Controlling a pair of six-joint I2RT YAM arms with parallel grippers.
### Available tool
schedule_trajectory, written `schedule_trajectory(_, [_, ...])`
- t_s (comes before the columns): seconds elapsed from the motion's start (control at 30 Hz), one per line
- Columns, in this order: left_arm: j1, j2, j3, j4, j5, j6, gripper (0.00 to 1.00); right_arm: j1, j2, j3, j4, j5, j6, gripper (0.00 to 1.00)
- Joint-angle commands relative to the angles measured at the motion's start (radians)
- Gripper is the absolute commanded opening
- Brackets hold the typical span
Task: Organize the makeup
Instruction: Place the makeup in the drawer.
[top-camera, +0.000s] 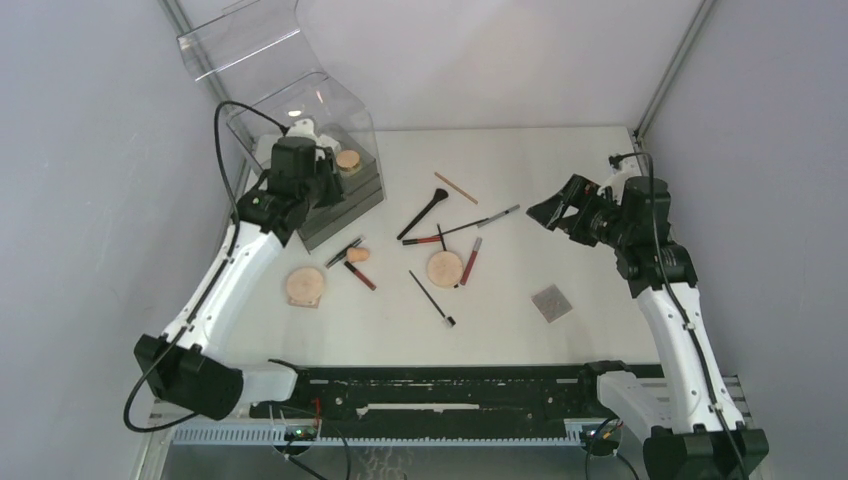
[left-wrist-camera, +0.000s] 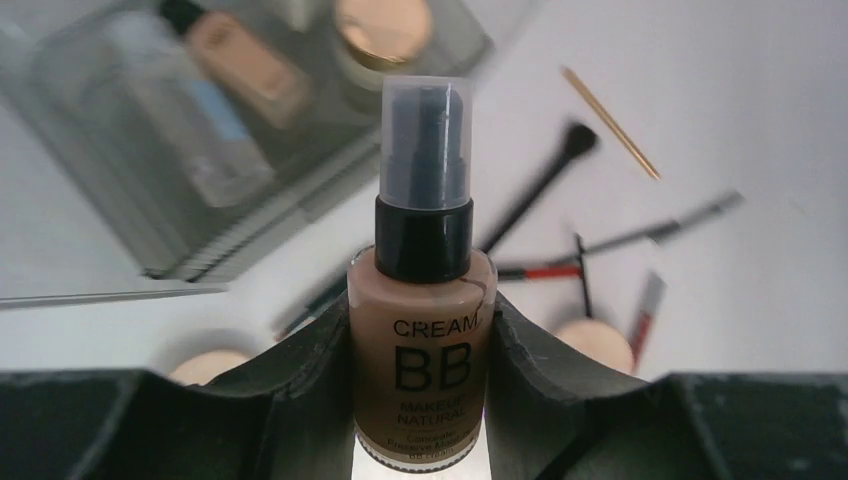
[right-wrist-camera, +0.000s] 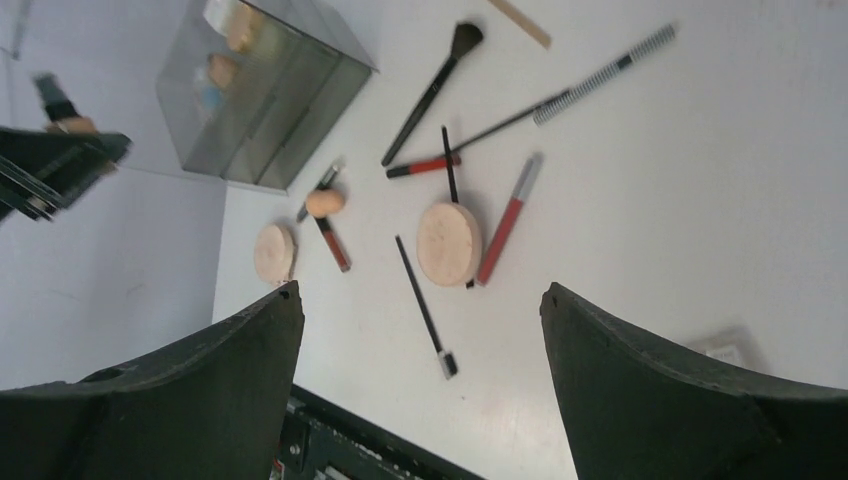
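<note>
My left gripper (left-wrist-camera: 422, 315) is shut on a small beige BB cream bottle (left-wrist-camera: 422, 345) with a black pump and clear cap, held upright. In the top view the left gripper (top-camera: 300, 162) hovers at the clear drawer box (top-camera: 345, 125). My right gripper (top-camera: 553, 212) hangs wide open and empty over the table's right side, with its fingertips (right-wrist-camera: 285, 300) far apart. Loose makeup lies mid-table: two round tan compacts (top-camera: 445, 268) (top-camera: 305, 286), a peach sponge (top-camera: 357, 254), a black brush (top-camera: 424, 214), a red lip tube (top-camera: 470, 260) and a thin brush (top-camera: 432, 298).
The clear box holds a tan compact (top-camera: 348, 159) and a beige bottle (left-wrist-camera: 245, 60). A wooden stick (top-camera: 455, 187), a long wand (top-camera: 497, 216) and a small grey square (top-camera: 551, 302) lie on the white table. Grey walls stand on both sides.
</note>
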Motion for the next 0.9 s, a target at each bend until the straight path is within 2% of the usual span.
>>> schedule_trajectory(0.0, [0.015,0.120,0.202,-0.112,-0.330,-0.098,0.00,-0.004,0.033,-0.010,-0.010,-0.030,-0.035,0.93])
schedule_trajectory(0.13, [0.019,0.298,0.418,-0.304,-0.522,-0.181,0.00,-0.005,0.037,-0.010,0.003,-0.036,-0.040,0.93])
schedule_trajectory(0.3, [0.024,0.612,0.843,-0.662,-0.714,-0.291,0.00,-0.006,0.040,-0.012,-0.008,-0.039,-0.047,0.93])
schedule_trajectory(0.37, [0.025,0.707,0.934,-0.754,-0.759,-0.303,0.00,-0.004,0.040,-0.016,-0.011,-0.042,-0.049,0.93])
schedule_trajectory(0.43, [0.024,0.745,0.939,-0.776,-0.787,-0.343,0.00,-0.006,0.040,-0.021,-0.011,-0.045,-0.050,0.92])
schedule_trajectory(0.53, [0.027,0.735,0.871,-0.748,-0.811,-0.366,0.00,-0.006,0.040,-0.024,-0.017,-0.044,-0.052,0.93])
schedule_trajectory(0.67, [0.038,0.708,0.779,-0.716,-0.806,-0.377,0.00,-0.007,0.047,-0.028,-0.012,-0.044,-0.052,0.92])
schedule_trajectory(0.87, [0.081,0.699,0.726,-0.735,-0.777,-0.415,0.00,-0.005,0.071,-0.034,0.014,-0.077,-0.031,0.92])
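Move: The left hand holds the BB cream bottle. The empty strip of the drawer's top tray beside its left wall lies about 8 cm ahead of this hand, 13 cm to its left and 12 cm below. At about that same height, the clear bottle is some 9 cm ahead and 10 cm left, the foundation bottle 7 ahead and 6 left, the jar 9 straight ahead. From the right hand the strip is roughly 15 cm ahead, 47 cm left and 12 cm below. Swinging left and forward, the left hand carries the BB cream bottle to the tray's left side, then draws back slightly while sinking about 7 cm towards the strip, still drifting left. Throughout it turns counter-clockwise some 40 degrees, tips further down and raises its left side, the fingers keeping their pinch on the bottle. The empty right hand, still open, just sinks about 3 cm. ##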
